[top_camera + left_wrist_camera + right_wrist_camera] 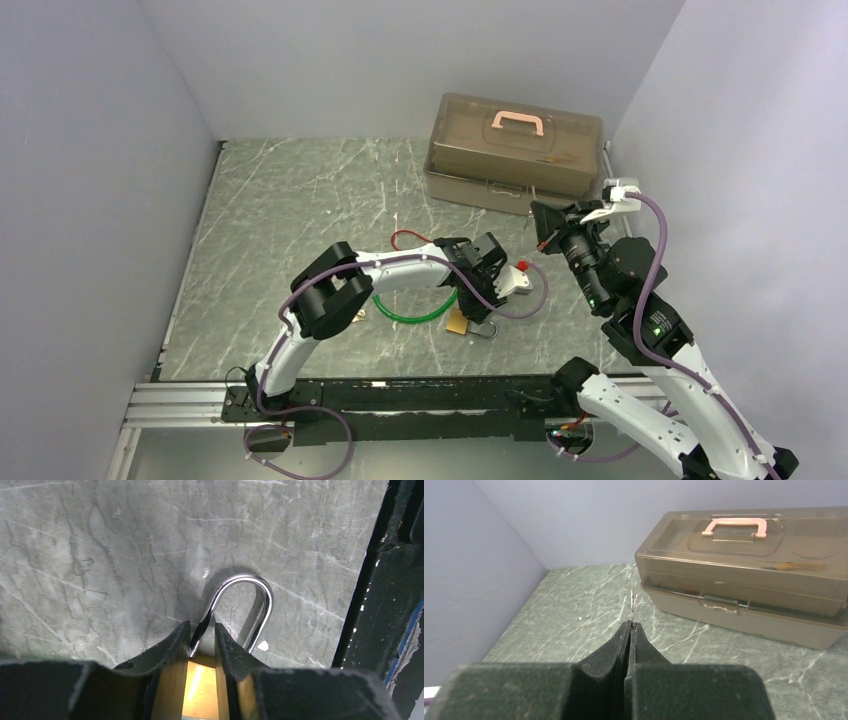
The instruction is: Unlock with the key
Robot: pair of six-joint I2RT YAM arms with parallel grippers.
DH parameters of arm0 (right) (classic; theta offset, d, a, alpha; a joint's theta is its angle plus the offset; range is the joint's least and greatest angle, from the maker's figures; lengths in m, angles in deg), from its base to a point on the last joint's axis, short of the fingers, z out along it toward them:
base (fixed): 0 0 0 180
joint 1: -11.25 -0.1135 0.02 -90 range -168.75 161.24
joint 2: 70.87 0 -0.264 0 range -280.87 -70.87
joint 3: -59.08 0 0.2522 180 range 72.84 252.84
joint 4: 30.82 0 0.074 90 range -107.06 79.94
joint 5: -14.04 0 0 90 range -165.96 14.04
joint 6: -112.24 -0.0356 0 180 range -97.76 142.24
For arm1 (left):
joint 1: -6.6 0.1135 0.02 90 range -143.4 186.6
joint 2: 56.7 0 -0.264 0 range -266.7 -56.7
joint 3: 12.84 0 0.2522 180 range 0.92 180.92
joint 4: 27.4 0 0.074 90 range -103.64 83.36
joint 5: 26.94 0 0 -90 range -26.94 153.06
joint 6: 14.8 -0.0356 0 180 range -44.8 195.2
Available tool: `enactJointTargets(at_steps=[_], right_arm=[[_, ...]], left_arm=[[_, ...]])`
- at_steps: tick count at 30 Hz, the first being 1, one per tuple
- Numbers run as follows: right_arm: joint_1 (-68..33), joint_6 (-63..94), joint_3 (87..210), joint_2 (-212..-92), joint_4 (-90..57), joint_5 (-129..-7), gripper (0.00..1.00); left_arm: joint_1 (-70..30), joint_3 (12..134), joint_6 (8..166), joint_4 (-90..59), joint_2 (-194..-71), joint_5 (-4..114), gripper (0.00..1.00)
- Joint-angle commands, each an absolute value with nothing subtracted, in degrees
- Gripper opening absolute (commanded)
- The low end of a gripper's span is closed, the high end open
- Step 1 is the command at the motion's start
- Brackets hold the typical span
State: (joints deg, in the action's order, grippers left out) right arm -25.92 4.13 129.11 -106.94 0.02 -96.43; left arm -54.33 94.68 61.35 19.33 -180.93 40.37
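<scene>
The brass padlock [201,685] lies on the marble table with its silver shackle [245,587] pointing away from my left wrist. My left gripper [202,630] is closing on the padlock body, one finger [170,650] on each side of it. From above, the padlock [458,322] shows just below the left gripper [472,305], near the table's front middle. My right gripper [630,625] is shut on the key [632,602], whose thin blade sticks out edge-on past the fingertips. The right gripper [541,226] hangs above the table, right of the padlock and apart from it.
A brown translucent toolbox [515,150] with a pink handle stands at the back right. A green ring [410,312] and a red loop [408,237] lie by the left arm. A small brass item [357,317] rests left of the ring. The black rail [380,600] runs close beside the padlock.
</scene>
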Motion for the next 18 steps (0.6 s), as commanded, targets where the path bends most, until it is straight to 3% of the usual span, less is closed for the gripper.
enactJointTargets(at_steps=[1,5,9,18], right_arm=[[-25.85,5.1,131.62,-107.2,-2.03,-95.6,0.0],[-25.84,5.44,132.03,-107.55,-1.88,-95.63,0.0],[-25.77,5.89,132.29,-107.86,-2.28,-95.94,0.0],[-25.84,6.52,133.23,-107.89,-2.58,-96.13,0.0]], left_arm=[[-54.75,92.64,61.6,22.67,-180.3,38.89,0.29],[-54.84,90.33,60.66,21.71,-179.85,40.71,0.25],[-54.93,90.84,60.14,23.36,-180.22,44.15,0.0],[-48.98,97.66,66.53,31.95,-174.58,43.74,0.0]])
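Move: The padlock lies flat on the table just under the left fingertips, its middle about 2 cm back of the left hand and 1 cm below, with the forward leg of its shackle already between the open fingers. From there the green cable ring centres some 6 cm ahead and 12 cm left, and the keys about 25 cm left, level with the hand. From the right hand, holding its key up high, the padlock is roughly 8 cm back, 8 cm left and 36 cm down. The padlock's shackle is caught by its forward leg, close to the brass body: the left fingers, about a third open, shut on it while the hand stays almost in place low over the table. Only at the end does the left hand slide about 2 cm to the left, towards the keys, fingers kept shut and the wrist turning just a few degrees. ##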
